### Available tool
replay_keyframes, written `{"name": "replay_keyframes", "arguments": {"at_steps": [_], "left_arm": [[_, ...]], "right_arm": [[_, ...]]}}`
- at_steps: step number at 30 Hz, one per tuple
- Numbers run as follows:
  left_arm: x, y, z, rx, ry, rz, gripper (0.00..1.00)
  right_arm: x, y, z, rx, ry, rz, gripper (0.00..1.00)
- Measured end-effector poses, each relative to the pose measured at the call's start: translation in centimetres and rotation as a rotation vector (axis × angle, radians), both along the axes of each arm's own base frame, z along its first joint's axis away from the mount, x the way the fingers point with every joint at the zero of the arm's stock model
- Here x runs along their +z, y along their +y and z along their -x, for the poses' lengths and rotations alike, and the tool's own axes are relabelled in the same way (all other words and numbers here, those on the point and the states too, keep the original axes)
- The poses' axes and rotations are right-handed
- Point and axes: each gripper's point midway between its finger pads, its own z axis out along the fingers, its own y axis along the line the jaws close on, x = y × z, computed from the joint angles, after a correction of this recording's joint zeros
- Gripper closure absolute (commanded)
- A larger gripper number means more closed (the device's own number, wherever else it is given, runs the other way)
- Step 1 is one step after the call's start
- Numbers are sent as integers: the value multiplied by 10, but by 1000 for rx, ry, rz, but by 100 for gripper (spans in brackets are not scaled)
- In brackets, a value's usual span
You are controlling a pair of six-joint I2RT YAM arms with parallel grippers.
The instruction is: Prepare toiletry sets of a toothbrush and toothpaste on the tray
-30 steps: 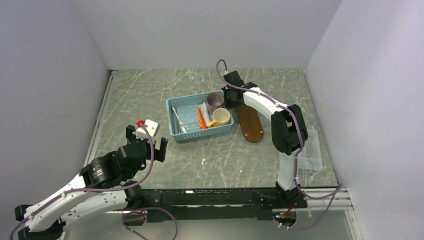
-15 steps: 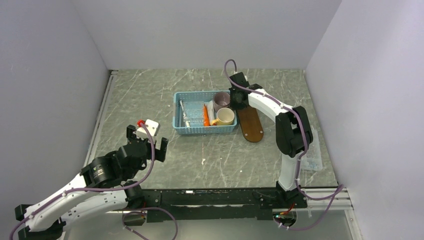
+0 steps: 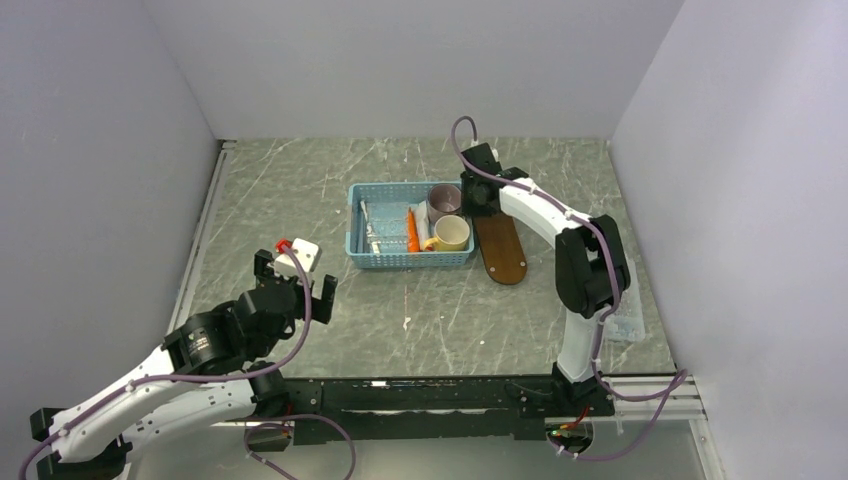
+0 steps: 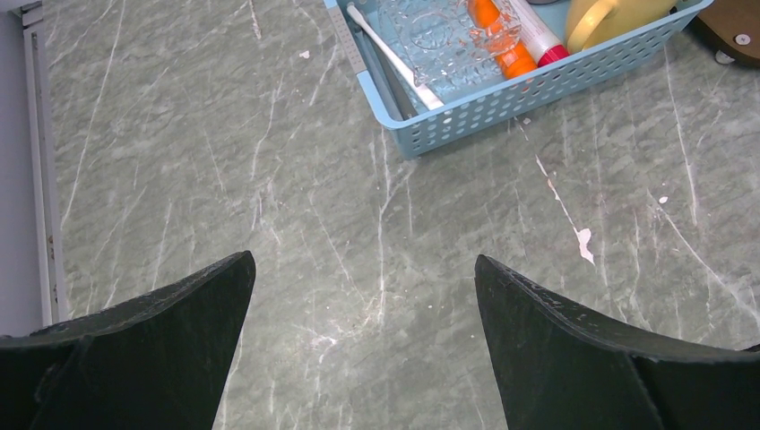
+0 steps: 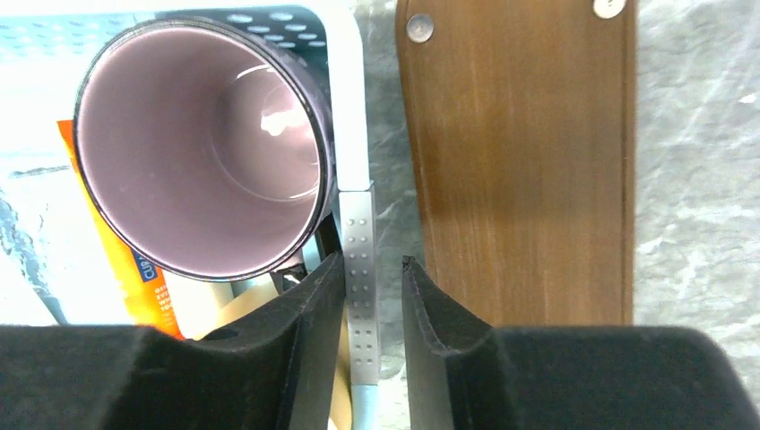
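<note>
The dark-brown wooden tray (image 3: 503,255) lies bare, right of the light-blue basket (image 3: 410,264). In the basket lie a thin white toothbrush (image 3: 368,225) and an orange toothpaste (image 3: 411,232). The left wrist view shows the toothbrush (image 4: 392,58) and toothpaste (image 4: 502,40) at the top. My right gripper (image 5: 374,264) straddles the basket's right wall (image 5: 354,116), jaws slightly parted, a gap showing on the tray (image 5: 520,161) side. My left gripper (image 4: 363,269) hangs wide open over bare table, holding nothing.
A purple cup (image 5: 202,143) and a yellow mug (image 3: 448,233) stand in the basket's right end, beside clear plastic packaging (image 4: 439,36). A white camera with a red plug is mounted on the left gripper. A clear packet (image 3: 625,300) lies at the right.
The basket swung round and shifted right, now square beside the tray. The right jaws have since parted a little on its wall. The left arm has not moved.
</note>
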Motion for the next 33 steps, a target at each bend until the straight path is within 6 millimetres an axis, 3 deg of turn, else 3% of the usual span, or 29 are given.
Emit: {"name": "replay_keyframes", "arguments": {"at_steps": [13, 23, 26, 33], "left_arm": [[-3, -2, -1, 1, 10, -16, 1], [-3, -2, -1, 1, 11, -17, 1], [-3, -2, -1, 1, 11, -17, 1], [-5, -2, -2, 5, 16, -26, 1]], "right_arm": [[54, -20, -16, -64, -134, 5, 48], [104, -63, -66, -134, -249, -50, 25], [100, -66, -80, -131, -250, -55, 21], [47, -63, -108, -122, -160, -38, 13]]}}
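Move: The right hand sits at the basket's right rim. The brown tray's middle is about 7 cm to its right, 4 cm back and 6 cm below, with its rounded far end some 7 cm ahead. The purple mug stands about 6 cm left and 2 cm ahead of this hand, the yellow mug 4 cm left and 5 cm back. From the left hand the tray is roughly 20 cm ahead, 46 cm right and 20 cm below. Opening wide, the right hand rises about 10 cm off the rim, arcs forward-right, then dips above the tray's end. ##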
